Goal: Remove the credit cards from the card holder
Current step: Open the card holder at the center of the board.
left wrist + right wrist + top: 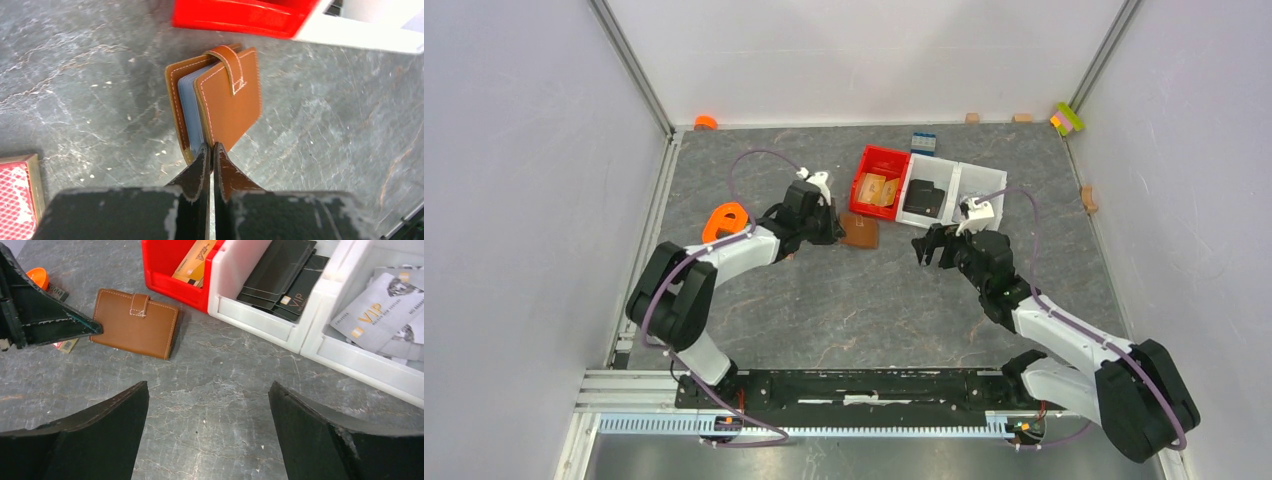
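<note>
The brown card holder [235, 100] is held tilted over the grey table just in front of the red bin [240, 17], strap tab at its far end. Its top cover stands slightly apart from the back, and a pale blue credit card [191, 110] shows in the gap. My left gripper [210, 146] is shut on the near edge of the holder's cover. From the top view the holder [860, 232] sits at the left gripper's [836, 228] tip. My right gripper [208, 390] hangs open over bare table, to the right of the holder [135, 322], nothing between its fingers.
The red bin [165, 270] holds orange-tan cards [197, 262]. Beside it, white bins [260, 320] hold black cards [285, 275] and silvery VIP cards [380, 315]. A red-patterned box [15, 195] lies left of my left fingers. An orange ring-shaped object [726, 220] sits by the left arm.
</note>
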Tool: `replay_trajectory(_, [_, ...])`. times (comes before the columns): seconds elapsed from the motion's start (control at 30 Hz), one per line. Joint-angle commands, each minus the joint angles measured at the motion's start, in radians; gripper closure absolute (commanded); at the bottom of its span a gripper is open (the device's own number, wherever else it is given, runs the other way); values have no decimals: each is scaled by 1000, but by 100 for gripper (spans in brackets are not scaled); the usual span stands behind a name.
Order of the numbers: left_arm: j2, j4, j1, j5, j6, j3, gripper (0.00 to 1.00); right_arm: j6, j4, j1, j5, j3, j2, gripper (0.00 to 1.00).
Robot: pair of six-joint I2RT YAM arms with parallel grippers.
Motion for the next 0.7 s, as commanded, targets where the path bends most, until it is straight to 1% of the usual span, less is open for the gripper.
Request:
replay_trajectory(0.0, [-116, -16, -100, -187, 135, -12, 98, -28, 1, 0, -96, 79, 51, 7])
replay_trajectory(0.2, [-157, -15, -239, -371, 250, -7, 98, -1, 7, 0, -139, 85, 68, 7])
replay_trajectory(0.3, [-144, -16, -342, -478, 339, 17, 98, -7, 7, 0, -138, 84, 60, 7])
replay_trajectory(0.4, [-93, -18, -452, -580, 441, 59, 98, 4, -4, 0, -109, 83, 54, 7])
replay_trajectory(0.43, [-67, -37, -489, -615, 469, 76, 98, 16, -25, 0, -75, 88, 48, 7])
replay_trajectory(0.53, [16, -81, -572, -709, 544, 143, 98, 53, -98, -1, 98, 85, -4, 7])
replay_trajectory(0.67, [128, -125, -671, -836, 619, 223, 96, 107, -116, 0, 303, 21, -133, 5])
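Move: The card holder is already pinched in the left gripper, its middle roughly 2 cm ahead, 4 cm right and 1 cm below the left hand point. It is going towards the right gripper's open fingers, some 19 cm right, 4 cm back and perhaps 5 cm higher. The red tray lies about 12 cm ahead and 8 cm right, the card pack 13 cm left and 1 cm back, both some 4 cm below. From the right hand, the holder is about 15 cm left, 5 cm ahead and 6 cm lower. Bring the left gripper, still shut on the card holder's edge, about 11 cm right and 8 cm back towards the right gripper, lifting some 3 cm early on, and roll it clockwise by nearly 50 degrees as it goes. Keep the right fingers wide open; ease that hand 2 cm left, then back right by about 3 cm with a slight clockwise turn. ##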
